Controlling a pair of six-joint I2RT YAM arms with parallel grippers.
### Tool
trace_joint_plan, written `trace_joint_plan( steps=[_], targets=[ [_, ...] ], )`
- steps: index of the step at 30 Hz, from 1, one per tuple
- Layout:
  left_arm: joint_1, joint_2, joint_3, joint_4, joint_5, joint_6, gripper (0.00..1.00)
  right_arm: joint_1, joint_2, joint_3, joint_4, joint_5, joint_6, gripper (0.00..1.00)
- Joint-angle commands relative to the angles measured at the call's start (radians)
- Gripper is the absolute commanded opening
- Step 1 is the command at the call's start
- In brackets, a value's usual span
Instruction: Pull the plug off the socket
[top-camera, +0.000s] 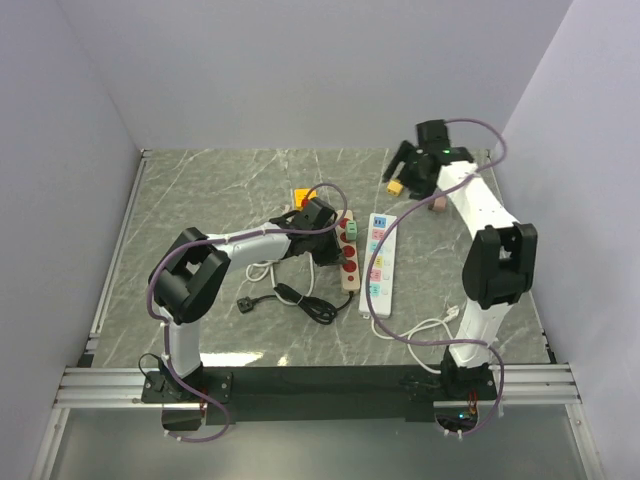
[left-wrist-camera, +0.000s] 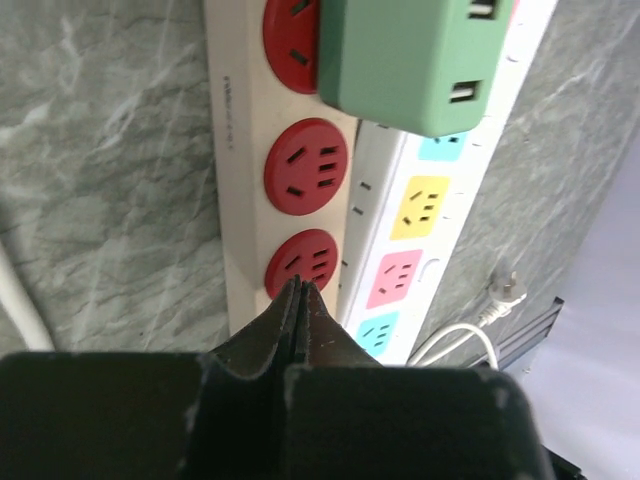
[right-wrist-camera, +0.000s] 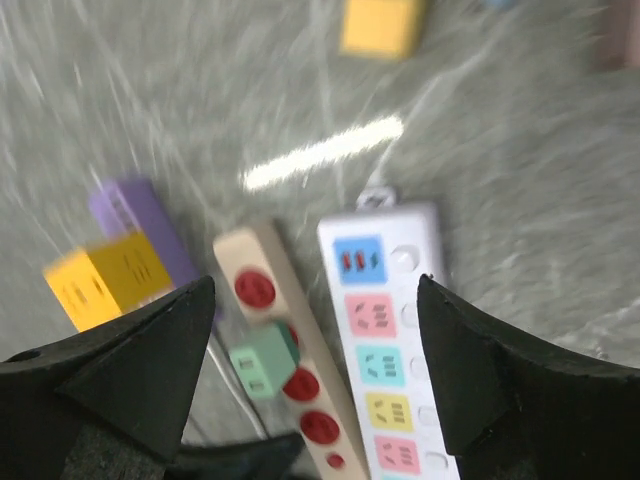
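Note:
A green plug (top-camera: 350, 230) sits in a beige power strip (top-camera: 346, 272) with red sockets, mid-table. In the left wrist view the plug (left-wrist-camera: 415, 60) is ahead of the fingers, on the strip (left-wrist-camera: 240, 200). My left gripper (top-camera: 335, 248) is shut and empty, its tips (left-wrist-camera: 300, 285) over a red socket (left-wrist-camera: 303, 262) at the strip's near end, two sockets from the plug. My right gripper (top-camera: 405, 165) is open and empty, high over the back of the table. In its blurred view (right-wrist-camera: 315, 285) the plug (right-wrist-camera: 262, 362) and strip (right-wrist-camera: 240, 255) lie far below between the fingers.
A white power strip (top-camera: 380, 262) with coloured sockets lies right beside the beige one, its white cable (top-camera: 420, 330) trailing toward the front. A black cable and plug (top-camera: 290, 295) lie to the left. A yellow and a purple block (right-wrist-camera: 110, 280) lie behind, and a small yellow block (top-camera: 398, 187) and a pink block (top-camera: 438, 203) are near the right arm.

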Motion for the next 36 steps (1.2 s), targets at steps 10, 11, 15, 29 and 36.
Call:
trace_joint_plan(
  steps=[10, 11, 15, 29, 36],
  targets=[
    [-0.001, -0.080, -0.169, 0.225, 0.016, -0.104, 0.00, 0.232, 0.077, -0.006, -0.087, -0.058, -0.370, 0.82],
    [-0.001, -0.088, -0.182, 0.232, 0.017, -0.113, 0.00, 0.245, 0.083, -0.002, -0.090, -0.054, -0.375, 0.80],
    [0.002, -0.120, -0.234, 0.272, 0.008, -0.128, 0.00, 0.280, 0.120, 0.019, -0.094, -0.057, -0.402, 0.79],
    [0.006, -0.151, -0.250, 0.278, 0.008, -0.127, 0.00, 0.354, 0.227, 0.082, -0.114, -0.010, -0.406, 0.59],
    [0.008, -0.127, -0.196, 0.282, 0.013, -0.119, 0.00, 0.361, 0.293, 0.151, -0.151, 0.008, -0.392, 0.39]
  ],
)
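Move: The green plug on the beige strip lies from the right hand about 14 cm left, 7 cm back and 11 cm below; the middle of the white strip is some 15 cm back and 7 cm left, and an orange cube about 10 cm ahead and 2 cm left, both some 14 cm below. From the left hand the green plug is about 8 cm ahead, 3 cm right and nearly level. The right hand sweeps some 14 cm left, sinking 10 cm and easing back 6 cm over the far end of the white strip to the green plug, while the wrist turns about 40 degrees counter-clockwise and points down more steeply; fingers spread until it is there, it then closes them from both sides and pinches the plug. The left hand, fingers still shut, shifts about 2 cm back and slightly left along the beige strip's left edge to beside its red button, then holds there. ##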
